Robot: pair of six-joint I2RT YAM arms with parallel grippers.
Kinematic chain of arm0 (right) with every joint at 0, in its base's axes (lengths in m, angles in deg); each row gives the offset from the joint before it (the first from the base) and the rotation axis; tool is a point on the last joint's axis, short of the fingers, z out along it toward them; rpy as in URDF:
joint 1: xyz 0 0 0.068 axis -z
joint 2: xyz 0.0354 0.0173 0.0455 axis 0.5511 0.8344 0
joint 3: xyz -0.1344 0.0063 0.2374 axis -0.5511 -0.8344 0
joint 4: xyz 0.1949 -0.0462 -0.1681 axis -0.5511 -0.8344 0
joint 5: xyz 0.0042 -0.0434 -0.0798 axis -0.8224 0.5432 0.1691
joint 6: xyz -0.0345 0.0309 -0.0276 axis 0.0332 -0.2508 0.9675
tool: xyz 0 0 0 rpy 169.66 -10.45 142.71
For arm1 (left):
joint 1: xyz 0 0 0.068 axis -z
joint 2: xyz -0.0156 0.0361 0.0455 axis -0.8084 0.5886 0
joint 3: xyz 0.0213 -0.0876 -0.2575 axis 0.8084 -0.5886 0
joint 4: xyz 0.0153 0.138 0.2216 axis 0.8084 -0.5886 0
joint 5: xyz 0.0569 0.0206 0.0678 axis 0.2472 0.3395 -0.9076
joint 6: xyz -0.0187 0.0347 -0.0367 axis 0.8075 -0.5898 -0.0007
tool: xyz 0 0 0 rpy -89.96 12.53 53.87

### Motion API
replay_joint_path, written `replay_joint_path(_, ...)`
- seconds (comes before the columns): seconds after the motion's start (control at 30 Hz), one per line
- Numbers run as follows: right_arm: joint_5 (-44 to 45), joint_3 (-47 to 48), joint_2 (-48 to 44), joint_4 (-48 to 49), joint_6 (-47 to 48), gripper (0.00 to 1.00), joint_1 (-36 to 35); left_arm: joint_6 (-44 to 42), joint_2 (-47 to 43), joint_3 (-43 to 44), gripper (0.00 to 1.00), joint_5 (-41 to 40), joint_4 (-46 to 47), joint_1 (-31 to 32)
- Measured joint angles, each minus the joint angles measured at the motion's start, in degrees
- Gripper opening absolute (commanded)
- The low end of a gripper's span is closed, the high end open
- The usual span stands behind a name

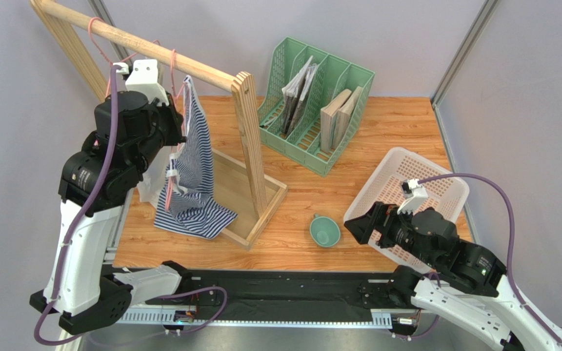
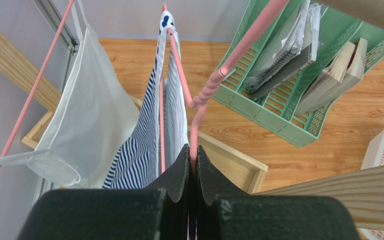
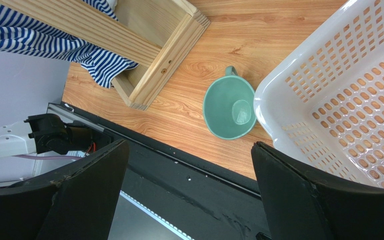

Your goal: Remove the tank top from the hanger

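Note:
A blue and white striped tank top (image 1: 191,168) hangs on a pink hanger (image 2: 199,100) from the wooden rail (image 1: 145,45); its hem lies on the rack's base. In the left wrist view the tank top (image 2: 144,140) hangs just left of the fingers. My left gripper (image 2: 193,155) is shut on the pink hanger's wire; in the top view it (image 1: 181,124) sits high beside the rail. My right gripper (image 3: 189,150) is open and empty, well above the table's front right, above the black front edge; the top view shows it (image 1: 361,223) beside the basket.
A white garment (image 2: 89,115) hangs on a second pink hanger to the left. A green mug (image 1: 324,231) stands by a white basket (image 1: 408,194). A green file rack (image 1: 313,102) with books stands at the back. The wooden rack post (image 1: 249,139) rises beside the tank top.

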State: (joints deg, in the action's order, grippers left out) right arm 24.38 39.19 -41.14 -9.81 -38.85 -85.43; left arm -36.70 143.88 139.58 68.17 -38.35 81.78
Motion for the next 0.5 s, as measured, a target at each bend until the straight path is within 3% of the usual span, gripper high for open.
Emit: replay_joint_path(0.5, -0.5, -0.3, 3.6, 0.4, -1.2, 1.0, 0.0, 1.0, -1.0, 12.5, 0.0, 2.8, -2.7, 0.0)
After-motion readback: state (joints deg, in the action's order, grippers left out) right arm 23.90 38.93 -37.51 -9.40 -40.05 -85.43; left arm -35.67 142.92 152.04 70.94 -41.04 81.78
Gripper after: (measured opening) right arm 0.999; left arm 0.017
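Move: The left hand already holds the pink hanger just under its twisted neck. The rod its hook hangs over is about 9 cm above that hand and 4 cm ahead. The striped tank top's middle hangs some 17 cm below, 2 cm left and 1 cm ahead; the white bag is about 12 cm left, 4 cm ahead and 14 cm below. From the right hand, that part of the rod is roughly 43 cm left, 17 cm ahead and 32 cm above. Still pinching the hanger's neck in shut fingers, the left hand lifts it about 7 cm to bring the hook up over the rod, slowly at first, then also drawing back nearly 4 cm. The wrist tips the fingertips up some 10 degrees and leans its left side slightly down. ##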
